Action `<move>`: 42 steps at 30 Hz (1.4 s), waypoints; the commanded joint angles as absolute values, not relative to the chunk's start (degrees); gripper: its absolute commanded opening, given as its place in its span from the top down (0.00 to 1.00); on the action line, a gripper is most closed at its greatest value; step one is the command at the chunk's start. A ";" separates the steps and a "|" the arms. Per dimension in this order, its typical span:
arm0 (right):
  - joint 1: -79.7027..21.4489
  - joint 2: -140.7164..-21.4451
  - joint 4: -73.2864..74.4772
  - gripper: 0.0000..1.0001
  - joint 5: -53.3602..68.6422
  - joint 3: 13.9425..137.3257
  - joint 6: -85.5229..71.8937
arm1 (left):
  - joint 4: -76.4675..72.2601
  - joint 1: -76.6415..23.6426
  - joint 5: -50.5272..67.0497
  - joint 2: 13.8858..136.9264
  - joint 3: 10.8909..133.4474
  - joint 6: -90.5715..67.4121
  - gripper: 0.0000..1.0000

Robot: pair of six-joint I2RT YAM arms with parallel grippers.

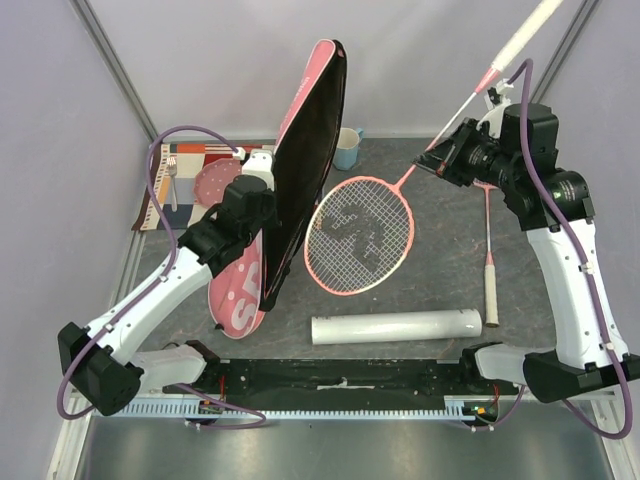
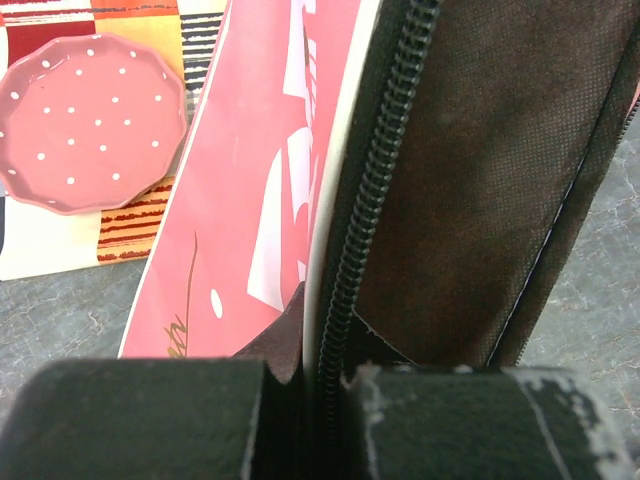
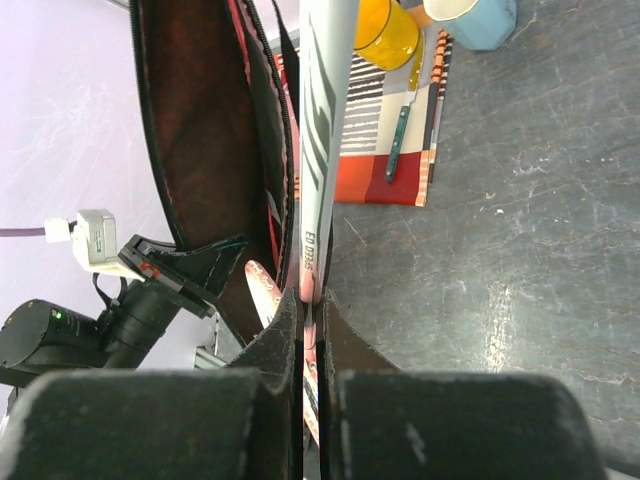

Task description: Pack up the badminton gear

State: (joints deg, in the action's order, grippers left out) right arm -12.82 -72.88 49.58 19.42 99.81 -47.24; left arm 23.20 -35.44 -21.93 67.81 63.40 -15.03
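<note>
The pink SPORT-lettered racket bag (image 1: 238,298) lies at the left with its upper flap (image 1: 308,150) lifted, showing the dark inside. My left gripper (image 1: 265,222) is shut on the flap's zipper edge (image 2: 345,270) and holds it up. My right gripper (image 1: 433,160) is shut on the thin shaft (image 3: 325,150) of a pink-framed racket (image 1: 360,235). The racket's head hangs tilted next to the bag's opening and its white handle points up and right. The second racket (image 1: 489,250) lies flat at the right. The long white tube (image 1: 396,327) lies near the front. No shuttlecocks show.
A blue mug (image 1: 347,148) stands behind the bag. A pink dotted plate (image 1: 213,182) and a fork (image 1: 172,178) rest on the striped placemat (image 1: 190,160) at the back left. A yellow mug (image 3: 385,30) shows in the right wrist view. Walls close in the left and back.
</note>
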 commanded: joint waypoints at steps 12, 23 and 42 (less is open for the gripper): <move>-14.33 -70.57 54.23 1.00 15.38 107.22 -46.49 | 15.56 -36.12 -19.16 64.87 61.26 -13.18 0.98; -20.82 -75.67 49.58 1.00 6.60 105.30 -56.42 | 14.24 -36.30 -20.48 60.91 56.95 -16.17 0.98; -47.54 -81.65 27.96 1.00 -28.47 89.13 -71.63 | 12.93 -39.37 -4.15 57.48 58.80 -31.02 0.98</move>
State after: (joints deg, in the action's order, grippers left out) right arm -45.52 -84.01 39.33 -19.97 91.33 -67.02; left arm 19.20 -38.87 -11.64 60.20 56.64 -22.39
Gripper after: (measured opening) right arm 0.022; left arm 0.053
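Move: The right hand holds the racket by its shaft, head down; the bag mouth it is bound for lies roughly 21 cm to its left, about level fore-and-aft and some 13 cm lower. The shuttle tube lies about 20 cm back, 5 cm left and far below; the blue cup about 28 cm ahead and 12 cm left, also far below. From the left hand, pinching the bag's rim, the racket head hangs some 17 cm right and 7 cm back, about level. Still pinching the racket shaft, the right hand first eases back and up 2 to 3 cm, then sweeps left about 13 cm while sinking roughly as much, tipping slightly down and turning about 10 degrees clockwise, to bring the head into the bag mouth. The left hand keeps its grip on the rim and draws it some 4 cm back and 4 cm right towards the racket, rolling its left side down late on. ##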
